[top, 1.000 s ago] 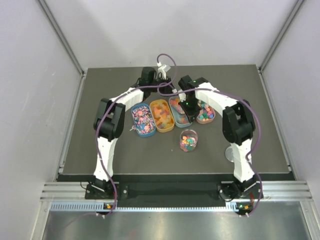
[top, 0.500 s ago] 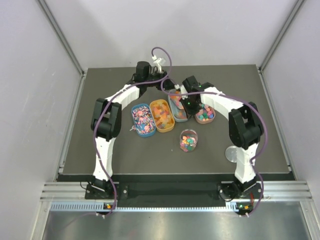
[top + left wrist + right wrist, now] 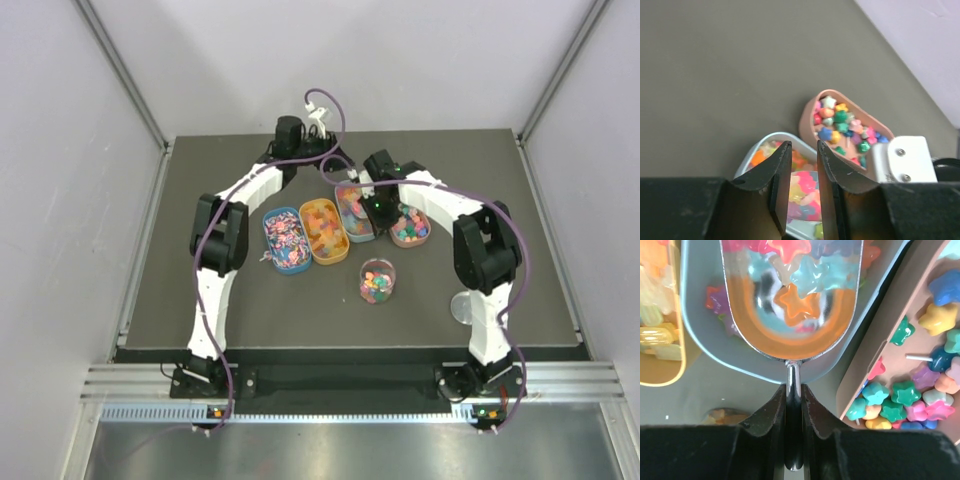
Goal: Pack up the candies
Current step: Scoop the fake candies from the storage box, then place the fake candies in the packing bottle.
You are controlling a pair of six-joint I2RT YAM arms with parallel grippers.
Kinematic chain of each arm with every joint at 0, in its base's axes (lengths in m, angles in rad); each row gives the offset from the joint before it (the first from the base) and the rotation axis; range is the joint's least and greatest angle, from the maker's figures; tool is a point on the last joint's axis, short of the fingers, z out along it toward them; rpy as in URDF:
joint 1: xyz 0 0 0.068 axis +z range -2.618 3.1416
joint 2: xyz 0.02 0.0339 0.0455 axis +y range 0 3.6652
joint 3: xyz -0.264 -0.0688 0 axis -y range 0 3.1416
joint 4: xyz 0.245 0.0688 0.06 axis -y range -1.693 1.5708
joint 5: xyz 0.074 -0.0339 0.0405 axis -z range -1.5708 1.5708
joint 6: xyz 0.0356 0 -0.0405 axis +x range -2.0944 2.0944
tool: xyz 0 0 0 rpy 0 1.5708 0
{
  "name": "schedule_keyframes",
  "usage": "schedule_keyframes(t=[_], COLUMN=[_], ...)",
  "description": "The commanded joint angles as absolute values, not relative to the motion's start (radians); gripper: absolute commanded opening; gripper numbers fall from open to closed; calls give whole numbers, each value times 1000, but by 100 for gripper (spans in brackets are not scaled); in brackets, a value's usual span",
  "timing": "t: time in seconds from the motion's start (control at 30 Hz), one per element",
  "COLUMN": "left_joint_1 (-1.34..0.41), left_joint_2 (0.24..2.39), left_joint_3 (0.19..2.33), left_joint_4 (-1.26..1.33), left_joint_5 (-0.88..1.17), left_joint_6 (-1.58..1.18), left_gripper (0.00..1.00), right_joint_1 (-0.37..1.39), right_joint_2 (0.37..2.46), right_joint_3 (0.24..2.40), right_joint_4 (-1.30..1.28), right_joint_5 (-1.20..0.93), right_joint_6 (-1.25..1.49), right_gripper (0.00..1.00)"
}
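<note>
The candies are tiny bright sweets spread over four oval trays and a jar. My right gripper is shut on the thin metal handle of a scoop. The scoop's bowl holds star-shaped candies and hangs over the light-blue tray. My left gripper hovers behind that tray, jaws a little apart with nothing between them. Below it lie the light-blue tray and the pink tray of mixed candies.
A blue tray and an orange tray lie left of the light-blue one, and the pink tray lies to its right. A clear jar with candies stands in front. A round lid lies by the right arm.
The left arm's wrist has drawn back toward the far edge and its jaws have widened slightly. The right arm has shifted a little, with the scoop still over the light-blue tray.
</note>
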State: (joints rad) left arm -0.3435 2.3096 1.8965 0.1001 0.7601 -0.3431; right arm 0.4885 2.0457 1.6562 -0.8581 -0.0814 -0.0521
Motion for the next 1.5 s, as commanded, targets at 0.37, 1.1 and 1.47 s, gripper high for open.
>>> schedule_keyframes(t=[0.37,1.1,1.47], left_joint_1=[-284,-276,-278], left_joint_2=[2204,2020,1950], left_joint_3=[1815,1744,1641], left_joint_4=[84,-98,-107], left_joint_5=[693,655,650], left_joint_6=[-287,-97,-72], left_gripper=[33,34,35], right_joint_1=[486,483,483], right_joint_2=[1800,1205,937], right_joint_3=[1414,1206,976], right_joint_4=[-494,-744,-928], right_joint_5=[-15,-213,-204], right_joint_6=[-118,-572,-788], right_gripper=[0,0,0])
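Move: The right hand holds the scoop, its bowl in the light-blue box, whose middle is about 3 cm ahead and 5 cm left of the hand. The storage box, the clear round jar, stands some 13 cm back and 1 cm left. The pink box is roughly 2 cm ahead and 6 cm right, the orange box about 12 cm left and 1 cm back. From the empty left hand, the jar lies around 26 cm back and 7 cm right. Down a little into the light-blue box, then steeply up, the right hand lifts the scoop out, tipping its bowl end up some 30 degrees. It then swings back about 15 cm and to the right, turning counter-clockwise and sinking slightly, to bring the bowl towards the jar; the grip stays shut. Meanwhile the empty left hand dips, rises again and draws left about 7 cm, then back. ##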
